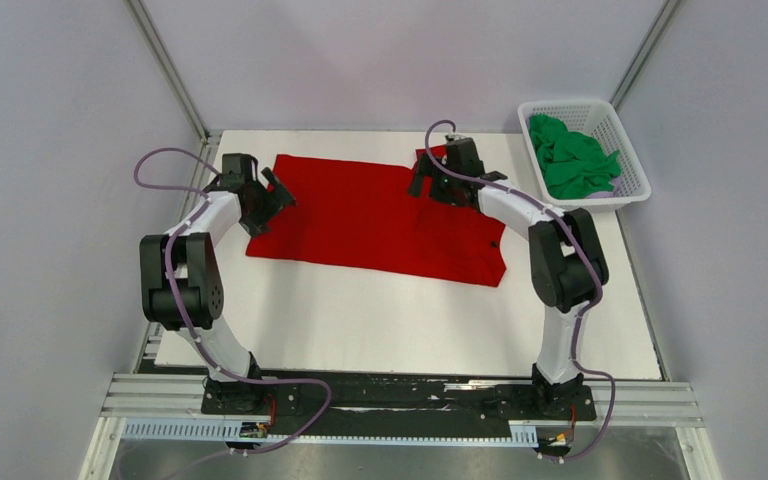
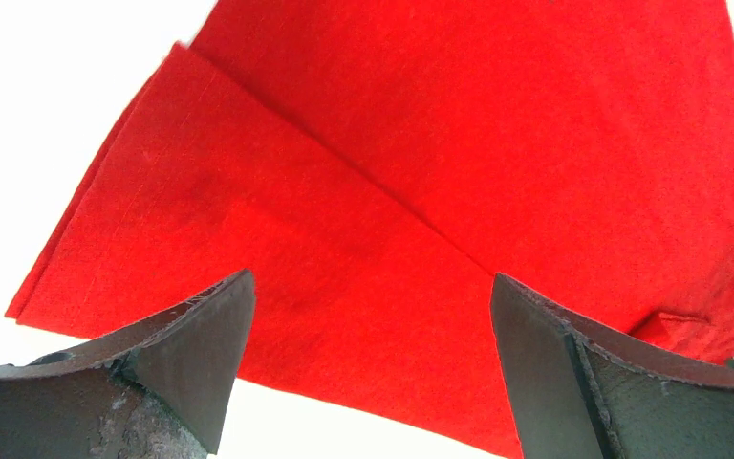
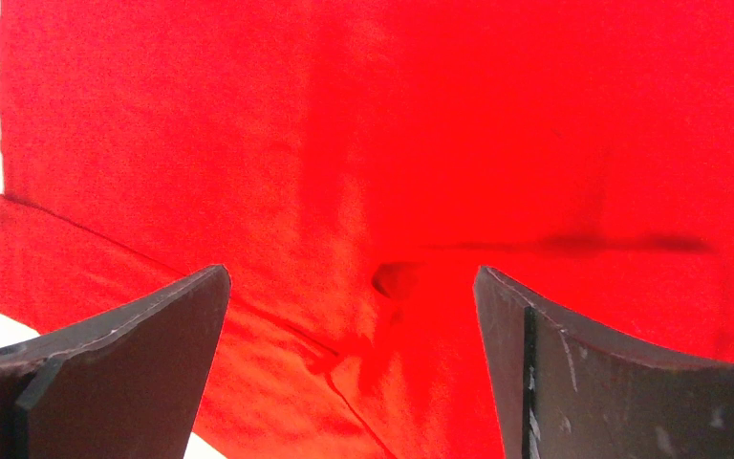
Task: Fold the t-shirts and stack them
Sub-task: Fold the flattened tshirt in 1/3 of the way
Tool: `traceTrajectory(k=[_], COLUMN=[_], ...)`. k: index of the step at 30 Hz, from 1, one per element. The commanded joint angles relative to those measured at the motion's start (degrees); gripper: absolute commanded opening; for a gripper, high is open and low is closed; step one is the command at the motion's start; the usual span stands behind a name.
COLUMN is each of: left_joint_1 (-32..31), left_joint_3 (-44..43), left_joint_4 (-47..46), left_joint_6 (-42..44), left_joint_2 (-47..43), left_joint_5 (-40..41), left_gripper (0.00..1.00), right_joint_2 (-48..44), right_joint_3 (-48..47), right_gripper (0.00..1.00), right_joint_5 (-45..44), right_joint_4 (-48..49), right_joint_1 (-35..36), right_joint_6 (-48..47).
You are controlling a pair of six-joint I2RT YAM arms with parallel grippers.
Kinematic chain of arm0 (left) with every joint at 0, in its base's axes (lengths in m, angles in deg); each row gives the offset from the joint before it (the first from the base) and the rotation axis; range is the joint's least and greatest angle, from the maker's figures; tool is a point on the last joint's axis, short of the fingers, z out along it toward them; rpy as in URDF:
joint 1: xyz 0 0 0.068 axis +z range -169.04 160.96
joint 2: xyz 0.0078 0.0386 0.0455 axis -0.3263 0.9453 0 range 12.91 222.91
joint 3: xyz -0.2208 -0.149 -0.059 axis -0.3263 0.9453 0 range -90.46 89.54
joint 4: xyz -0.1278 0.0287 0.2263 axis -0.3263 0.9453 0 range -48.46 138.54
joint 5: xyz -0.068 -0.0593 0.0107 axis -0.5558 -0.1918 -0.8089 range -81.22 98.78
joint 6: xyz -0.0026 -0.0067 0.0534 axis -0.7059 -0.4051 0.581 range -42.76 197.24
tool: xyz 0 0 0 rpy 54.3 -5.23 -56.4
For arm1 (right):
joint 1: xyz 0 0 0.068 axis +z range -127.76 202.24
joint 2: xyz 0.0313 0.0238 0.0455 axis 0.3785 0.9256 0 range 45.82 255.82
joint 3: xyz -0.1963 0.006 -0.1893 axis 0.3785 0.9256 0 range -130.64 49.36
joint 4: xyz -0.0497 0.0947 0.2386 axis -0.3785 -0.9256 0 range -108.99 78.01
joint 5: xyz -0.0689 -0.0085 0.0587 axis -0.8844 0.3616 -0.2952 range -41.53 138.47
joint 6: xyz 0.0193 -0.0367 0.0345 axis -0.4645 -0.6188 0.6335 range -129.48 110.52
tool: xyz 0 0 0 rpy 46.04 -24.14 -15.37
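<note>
The red t-shirt (image 1: pixel 375 220) lies spread flat on the white table, partly folded lengthwise. It fills the left wrist view (image 2: pixel 440 172), where a fold line crosses it, and the right wrist view (image 3: pixel 392 143). My left gripper (image 1: pixel 278 195) is open and empty at the shirt's left edge. My right gripper (image 1: pixel 422 178) is open and empty over the shirt's far right part, near a small pucker in the cloth. The green t-shirt (image 1: pixel 572 158) lies crumpled in the white basket (image 1: pixel 630 190) at the far right.
The white table surface (image 1: pixel 380 320) extends in front of the red shirt to the arm bases. The basket stands at the table's far right corner. Grey walls close in the workspace on the left, back and right.
</note>
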Motion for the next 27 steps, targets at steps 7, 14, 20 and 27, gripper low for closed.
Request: traceTrajectory(k=[7,14,20,27], left_joint_1=[-0.63,-1.78,-5.55,-8.86], left_joint_3=[-3.47,3.30,12.68,23.53], left_joint_4=[-3.40,-0.95,2.04,5.22], left_joint_6=[1.04,1.03,-0.58,-5.12], left_joint_2=[8.93,7.40,-0.07,-13.36], left_joint_5=[-3.05,-2.17,0.74,2.40], left_gripper=[1.00,1.00,1.00,1.00], right_joint_2=[-15.89,-18.14,-22.68,-30.98], right_joint_3=[20.47,30.15,36.52,41.13], right_gripper=[1.00,1.00,1.00,1.00], right_joint_5=[-0.82,-0.86,-5.70,-10.47], right_joint_4=[-10.70,-11.86,-18.33,-24.72], right_joint_1=[-1.95,-4.98,-6.40,-9.07], right_joint_6=[3.76,4.39,6.12,10.19])
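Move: The red t-shirt, its near part already folded over, lies beneath both of my open grippers. Its near left corner is about 9 cm back and 5 cm left of my left hand, some 5 cm below, its far left corner roughly 15 cm ahead and 2 cm left. From my right hand the near right corner lies about 20 cm back, 15 cm right and 8 cm below; the dark tag is 11 cm back and 15 cm right. I set my open left fingers down on the shirt's left end, then, still pressing, drag it about 10 cm back towards me and a little right. My right hand sweeps some 19 cm back and 14 cm right, sinking onto the cloth near the right corner partway and pulling it back and right as I tip the fingers steeper and turn them slightly clockwise; both grippers stay wide open. ##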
